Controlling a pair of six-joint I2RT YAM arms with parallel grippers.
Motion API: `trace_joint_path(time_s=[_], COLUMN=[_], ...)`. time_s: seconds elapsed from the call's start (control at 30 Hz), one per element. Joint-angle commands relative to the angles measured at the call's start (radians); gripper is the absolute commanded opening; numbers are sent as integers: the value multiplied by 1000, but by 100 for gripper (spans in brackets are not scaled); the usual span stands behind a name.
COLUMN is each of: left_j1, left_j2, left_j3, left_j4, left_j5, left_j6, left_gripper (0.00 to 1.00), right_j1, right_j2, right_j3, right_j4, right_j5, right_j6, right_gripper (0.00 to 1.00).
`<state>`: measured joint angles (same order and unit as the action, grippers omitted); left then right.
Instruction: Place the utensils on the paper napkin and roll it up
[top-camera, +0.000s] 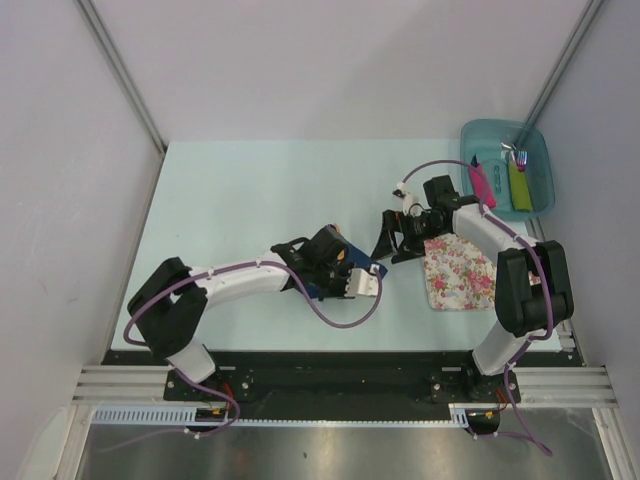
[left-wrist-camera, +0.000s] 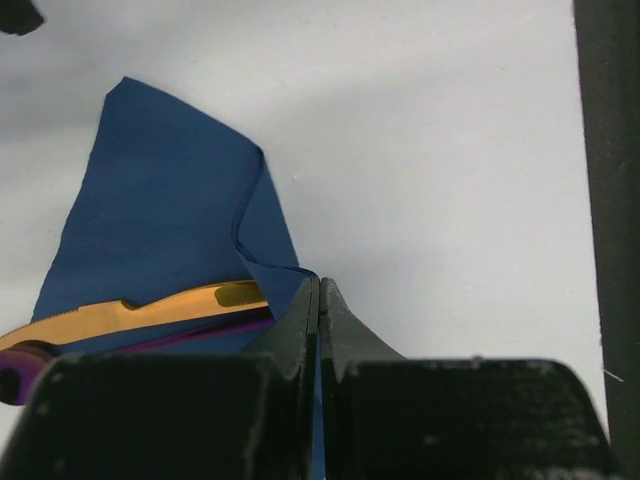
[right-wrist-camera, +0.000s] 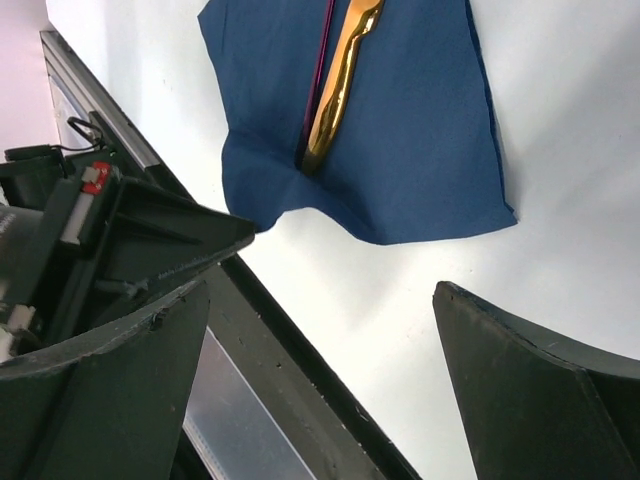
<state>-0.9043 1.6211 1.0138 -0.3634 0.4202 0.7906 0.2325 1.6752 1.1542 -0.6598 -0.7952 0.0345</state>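
The dark blue paper napkin (left-wrist-camera: 160, 200) lies on the table with one edge lifted and folded. On it lie the utensils, side by side: a tan knife (left-wrist-camera: 130, 312) and a purple spoon (left-wrist-camera: 20, 370). My left gripper (left-wrist-camera: 320, 285) is shut on the napkin's raised edge. In the right wrist view the napkin (right-wrist-camera: 400, 130) carries the knife (right-wrist-camera: 340, 80) and the spoon's thin handle (right-wrist-camera: 318, 80). My right gripper (right-wrist-camera: 322, 290) hangs open just beside the napkin, holding nothing. In the top view the left gripper (top-camera: 368, 278) covers most of the napkin (top-camera: 378, 268), and the right gripper (top-camera: 392, 245) is close by.
A floral mat (top-camera: 458, 272) lies to the right, under the right arm. At the back right stands a teal bin (top-camera: 540, 150) holding cutlery rolled up in pink and green napkins. The table's black front rail (right-wrist-camera: 300, 350) runs close to the napkin.
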Motion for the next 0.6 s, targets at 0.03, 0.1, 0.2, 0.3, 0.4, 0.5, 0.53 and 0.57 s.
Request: trace_joint_path(time_s=[0.03,0.1,0.2,0.3,0.4,0.5,0.53,0.57], left_j1=[48,74,97,110,119,130,133,136], left_j2=[-4,9,23,40,63,79,83,89], left_j3=[38,55,62,66,75,78,83,83], left_j4=[6,4,29,52,69,89,93,96], left_j5=[46,46,35,22,6,-1,-3,-6], left_j6=[47,50,55,52,39,36,35,33], left_gripper=[0,0,0,0,0,0,0,0], right_j1=[7,11,22,28,28,37,48,53], right_j2=[4,12,29,55,64,89,98,103], right_j3=[-22,-27,-37,-47,-65,-73,-73,-71], right_j4=[42,46,61,74,112,132,135,140], right_j5=[-44,-53,-65,-82,-105,-128,-128,-131], right_j6=[21,22,25,27,50,71,74,79], right_gripper=[98,96,93,87,75,61,59,56])
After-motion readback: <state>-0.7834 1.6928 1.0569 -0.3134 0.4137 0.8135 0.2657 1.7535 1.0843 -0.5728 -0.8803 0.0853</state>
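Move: The left hand already grips the napkin's raised near corner; the yellow knife's middle lies about 9 cm ahead, 2 cm left and 5 cm below, the purple spoon some 2 cm left of the knife. From the open right hand, that raised corner is roughly 9 cm back, 11 cm left and 4 cm lower; the napkin's right corner is about 10 cm below, 2 cm back. Left carries the pinched corner forward about 5 cm over the handles; right dips 3 cm towards it, half-closing. ##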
